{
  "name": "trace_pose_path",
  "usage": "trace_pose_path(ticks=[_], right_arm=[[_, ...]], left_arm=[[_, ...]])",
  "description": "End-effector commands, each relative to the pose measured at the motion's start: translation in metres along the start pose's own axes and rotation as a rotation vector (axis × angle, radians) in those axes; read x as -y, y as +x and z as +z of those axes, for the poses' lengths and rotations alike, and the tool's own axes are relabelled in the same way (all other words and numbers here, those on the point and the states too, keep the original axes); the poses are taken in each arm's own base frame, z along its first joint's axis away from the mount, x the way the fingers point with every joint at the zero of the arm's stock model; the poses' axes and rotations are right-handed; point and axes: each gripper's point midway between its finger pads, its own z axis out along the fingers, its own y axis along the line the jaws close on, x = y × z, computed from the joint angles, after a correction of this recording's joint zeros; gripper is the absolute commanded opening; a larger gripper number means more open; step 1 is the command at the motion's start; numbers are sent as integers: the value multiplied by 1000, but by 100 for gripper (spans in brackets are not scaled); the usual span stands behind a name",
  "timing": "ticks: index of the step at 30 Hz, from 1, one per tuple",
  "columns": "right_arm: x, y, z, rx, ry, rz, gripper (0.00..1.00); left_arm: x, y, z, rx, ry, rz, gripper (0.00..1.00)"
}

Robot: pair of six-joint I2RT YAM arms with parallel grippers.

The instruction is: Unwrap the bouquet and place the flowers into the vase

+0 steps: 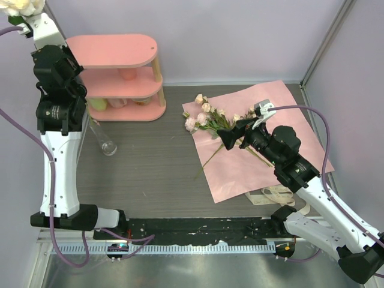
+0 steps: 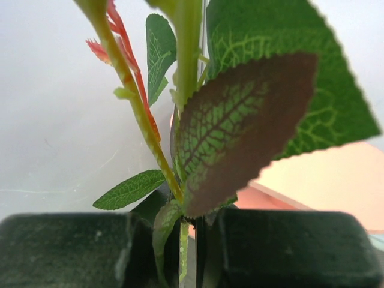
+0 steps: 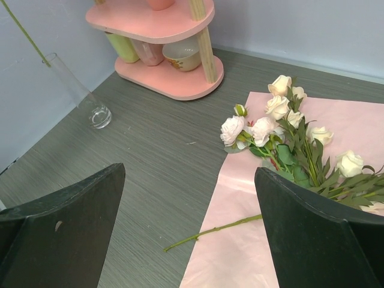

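The unwrapped bouquet lies as loose flowers (image 1: 207, 117) (image 3: 282, 120) on the flattened pink wrapping paper (image 1: 264, 156) (image 3: 252, 240), stems pointing towards me. My right gripper (image 1: 230, 139) (image 3: 190, 174) hovers open well above them, nothing between its fingers. One thin stem (image 3: 222, 228) sticks off the paper's left edge. My left gripper (image 1: 24, 25) (image 2: 192, 240) is raised high at the far left, shut on the leafy stem of a cream rose (image 1: 24, 6). That stem's lower end reaches the mouth of the clear glass vase (image 1: 108, 146) (image 3: 90, 105), which leans in the right wrist view.
A pink three-tier shelf (image 1: 120, 51) (image 3: 156, 24) with pink and yellow cups stands at the back left, just behind the vase. A cream ribbon (image 1: 276, 195) lies at the paper's near edge. Lilac walls close in the back and both sides.
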Motion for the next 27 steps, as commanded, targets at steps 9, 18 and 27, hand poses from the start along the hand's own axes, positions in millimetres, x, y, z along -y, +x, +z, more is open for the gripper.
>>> trace_pose_path(ticks=[9,18,27], right_arm=[[-3,-10,2,44,-18,-7,95],[0,-4,3,34,-6,-9,95],[1,2,4,21,-4,-9,95]], left_arm=[[-11,15,5,44,-65,-58,0],[-27,64,14,-12,-173,-80,0],[-51,110,18,-70,-279,-106,0]])
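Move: The glass vase stands almost directly beneath the left hand, which holds a flower by its stem: about 3 cm ahead, 3 cm left and 43 cm below to its middle, with the stem's tail near the mouth. The pink shelf is roughly 17 cm ahead and 6 cm right, its green cup about 16 cm ahead and 5 cm left. From the right hand the vase lies some 48 cm left, 9 cm ahead and 22 cm below. The flower, still pinched by its stem, is lowered tail first into the vase as the left hand sinks about 13 cm, picking up speed. It starts with a slight reach forward, then drifts some 4 cm left while the wrist turns about 10 degrees counter-clockwise and tips a little down, bringing the stem in line with the vase; the fingers stay shut. ##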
